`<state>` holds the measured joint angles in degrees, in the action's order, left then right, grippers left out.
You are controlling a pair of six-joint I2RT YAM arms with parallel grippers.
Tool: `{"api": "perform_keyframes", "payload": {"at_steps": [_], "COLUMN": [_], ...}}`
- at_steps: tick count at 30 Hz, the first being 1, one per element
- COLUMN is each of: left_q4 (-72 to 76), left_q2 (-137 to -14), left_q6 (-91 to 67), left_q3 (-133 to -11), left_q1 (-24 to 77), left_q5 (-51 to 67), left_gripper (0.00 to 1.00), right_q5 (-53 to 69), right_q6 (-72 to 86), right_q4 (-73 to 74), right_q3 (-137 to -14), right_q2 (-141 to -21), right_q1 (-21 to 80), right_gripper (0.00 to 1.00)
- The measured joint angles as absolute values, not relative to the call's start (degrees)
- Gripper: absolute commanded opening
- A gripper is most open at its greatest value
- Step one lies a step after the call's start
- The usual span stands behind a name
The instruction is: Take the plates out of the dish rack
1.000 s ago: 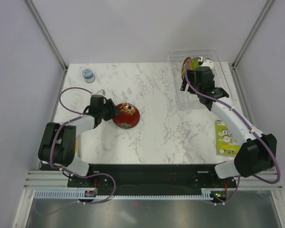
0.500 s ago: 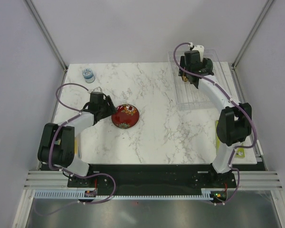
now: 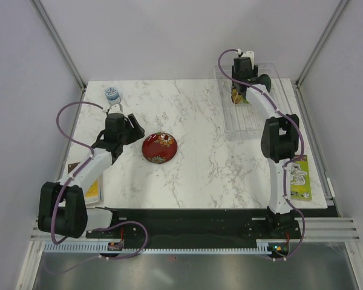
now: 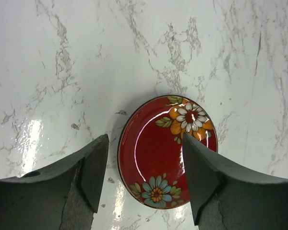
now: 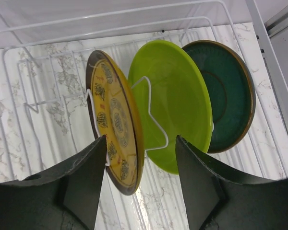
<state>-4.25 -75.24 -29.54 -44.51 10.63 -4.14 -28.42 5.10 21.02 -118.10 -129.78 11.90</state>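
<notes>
The red floral plate (image 3: 160, 147) (image 4: 165, 151) lies flat on the marble table. My left gripper (image 3: 126, 128) (image 4: 144, 141) hovers just left of it, open, touching nothing. The dish rack (image 3: 254, 121) (image 5: 38, 103) stands at the back right. In it stand on edge an amber-brown plate (image 5: 115, 139), a lime green plate (image 5: 175, 105) and a dark teal plate (image 5: 225, 93). My right gripper (image 3: 242, 90) (image 5: 141, 139) is over them, open. Its jaws straddle the amber plate's near rim and a wire loop without pressing on either.
A small blue-grey round container (image 3: 112, 94) sits at the back left of the table. A green-and-white printed card (image 3: 299, 177) lies near the right edge. A yellow object (image 3: 92, 190) shows at the left edge under the left arm.
The left gripper has let go of the red plate and drawn back to its left. The right arm has stretched to the far end of the rack, over the standing plates.
</notes>
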Motion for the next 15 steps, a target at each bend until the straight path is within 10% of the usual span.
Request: {"api": "perform_keyframes", "payload": {"at_steps": [15], "left_q4": [-4.8], "left_q2": [-70.5], "left_q6": [-29.0], "left_q3": [-45.5], "left_q1": [10.7], "left_q5": [-2.7], "left_gripper": [0.69], "right_q5": [-24.4], "right_q6": [2.2], "right_q4": [20.6], "right_q3": [-120.5], "right_q2": [-134.1], "right_q1": [9.8], "right_gripper": [0.21]}}
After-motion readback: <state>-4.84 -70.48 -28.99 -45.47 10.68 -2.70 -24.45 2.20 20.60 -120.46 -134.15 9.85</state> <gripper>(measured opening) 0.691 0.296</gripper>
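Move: The yellow plate I am after stands in the dish rack, its middle about 5 cm ahead of my right hand, 1 cm to the left and 7 cm lower. The green plate stands roughly 6 cm to the right of it and the dark green plate some 12 cm to the right, both level with it. From my left hand the yellow plate is about 28 cm ahead and 49 cm to the right; the red plate lies 11 cm right, 5 cm back and 11 cm down. I sink my open right hand about 3 cm, easing 1.5 cm forward and first nearly 2 cm right, then slightly back left, so the fingers straddle the yellow plate's near rim; meanwhile I close them from about two-thirds open to a third, one on each face. My empty left hand rises about 3.5 cm away from the red plate. ##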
